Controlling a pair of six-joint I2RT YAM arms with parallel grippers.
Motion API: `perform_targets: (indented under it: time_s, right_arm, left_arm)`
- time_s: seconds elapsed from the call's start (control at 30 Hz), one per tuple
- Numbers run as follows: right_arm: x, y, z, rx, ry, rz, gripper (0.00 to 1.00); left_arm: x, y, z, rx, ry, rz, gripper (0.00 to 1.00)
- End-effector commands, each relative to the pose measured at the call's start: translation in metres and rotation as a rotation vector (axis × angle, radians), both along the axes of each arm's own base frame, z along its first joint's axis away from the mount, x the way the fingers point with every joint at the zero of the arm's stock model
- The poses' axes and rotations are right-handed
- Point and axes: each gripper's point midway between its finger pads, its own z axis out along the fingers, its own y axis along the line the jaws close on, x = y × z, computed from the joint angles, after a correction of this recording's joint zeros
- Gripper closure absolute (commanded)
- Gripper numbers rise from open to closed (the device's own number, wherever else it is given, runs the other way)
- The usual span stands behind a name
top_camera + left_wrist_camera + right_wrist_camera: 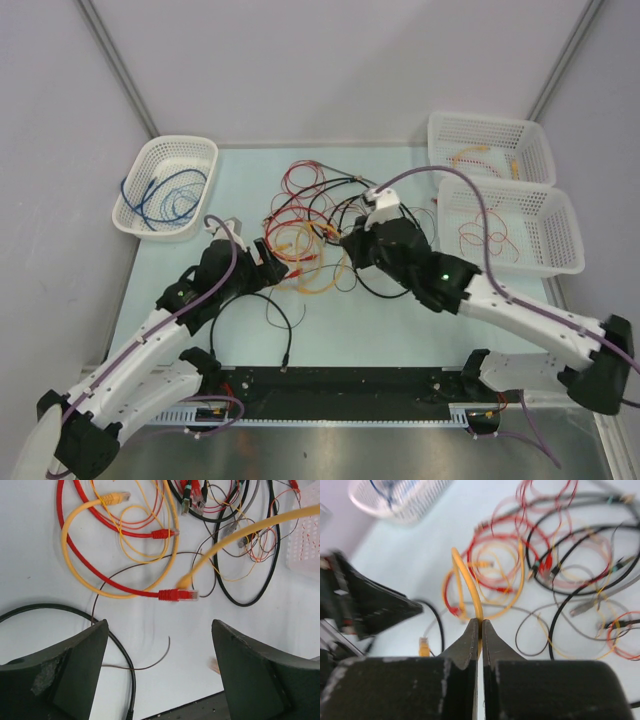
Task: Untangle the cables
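Observation:
The cables [318, 212] lie in a tangle of red, orange-yellow and black loops at mid table. My right gripper [480, 625] is shut on a yellow cable [468, 582], which rises in an arch out of the pile. In the left wrist view that yellow cable [240, 532] hangs lifted above a red plug [178, 595]. From above, my right gripper [352, 245] sits at the tangle's near right side. My left gripper [160, 630] stands open and empty over bare table, near a black cable [122, 652]. It [268, 258] is at the tangle's near left edge.
A white basket [180, 141] with a blue cable stands at the back left. Two white baskets [480, 118] [500, 183] at the back right hold yellow and red wires. A black cable loop [272, 305] lies near the front rail [350, 385].

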Motion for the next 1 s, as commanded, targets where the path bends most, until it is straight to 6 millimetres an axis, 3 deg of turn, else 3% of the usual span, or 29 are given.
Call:
perform_targets:
  time_s: [0.0, 0.13, 0.23, 0.37, 0.4, 0.53, 0.57, 0.63, 0.67, 0.73, 0.77, 0.93, 0.97]
  right_arm:
    - [-0.015, -0.046, 0.035, 0.014, -0.021, -0.077, 1.0]
    - [-0.033, -0.062, 0.044, 0.047, 0.007, -0.089, 1.0]
    - [-0.04, -0.068, 0.045, 0.049, 0.001, -0.096, 1.0]
    - [-0.036, -0.075, 0.045, 0.038, -0.012, -0.141, 1.0]
    - [-0.033, -0.079, 0.044, 0.038, -0.011, -0.171, 1.0]
    - [-0.001, -0.12, 0.051, 0.11, 0.01, -0.354, 1.0]
    - [0.019, -0.144, 0.06, 0.177, 0.016, -0.42, 1.0]
    - [0.038, -0.166, 0.072, 0.263, 0.012, -0.475, 1.0]
    - [0.058, -0.195, 0.084, 0.333, -0.015, -0.546, 1.0]
    - [0.076, -0.222, 0.094, 0.427, -0.02, -0.623, 1.0]
    - [0.089, -0.245, 0.104, 0.476, -0.051, -0.672, 1.0]
    - [0.141, -0.307, 0.091, 0.587, -0.046, -0.882, 1.0]
    - [0.149, -0.323, 0.099, 0.633, -0.089, -0.922, 1.0]
  left_arm:
    - [0.019, -0.006, 0.036, -0.036, -0.13, -0.008, 0.11]
    - [0.025, -0.028, 0.06, -0.142, -0.217, -0.078, 0.08]
    - [0.023, -0.052, 0.093, -0.29, -0.308, -0.175, 0.06]
    - [0.026, -0.067, 0.127, -0.411, -0.398, -0.214, 0.06]
    - [0.027, -0.068, 0.125, -0.407, -0.388, -0.214, 0.06]
    - [0.029, -0.067, 0.115, -0.372, -0.346, -0.205, 0.06]
    - [0.026, -0.064, 0.101, -0.354, -0.304, -0.194, 0.07]
    - [0.023, -0.061, 0.094, -0.353, -0.287, -0.185, 0.07]
    - [0.02, -0.059, 0.083, -0.347, -0.263, -0.175, 0.07]
    - [0.017, -0.057, 0.077, -0.352, -0.252, -0.169, 0.07]
    - [0.015, -0.056, 0.073, -0.354, -0.244, -0.164, 0.07]
    - [0.008, -0.055, 0.064, -0.351, -0.216, -0.172, 0.07]
    - [0.007, -0.055, 0.063, -0.349, -0.21, -0.176, 0.07]
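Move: The right hand, already gripping a yellow cable above the tangle, is headed for the far right basket, about 30 cm ahead, 41 cm to its right and 19 cm below. The near right basket lies some 12 cm ahead and 44 cm to the right, at the same depth; the black cable coil, on the way there, is roughly 6 cm ahead, 10 cm right and 22 cm down. From the left hand the far right basket lies about 33 cm ahead, 55 cm right and 11 cm lower. Keeping its shut grip on the yellow cable, the right hand first lifts about 7 cm while easing back and right, sinks a little, then sweeps fast right and forward over the black coil towards the far right basket, ending some 30 cm to the right, turned about 50 degrees clockwise with its left side rolled up. The left hand, empty and wide open, rises and shifts right away from the near red plugs, then sinks back a few centimetres, its left side tipping down about 20 degrees. ##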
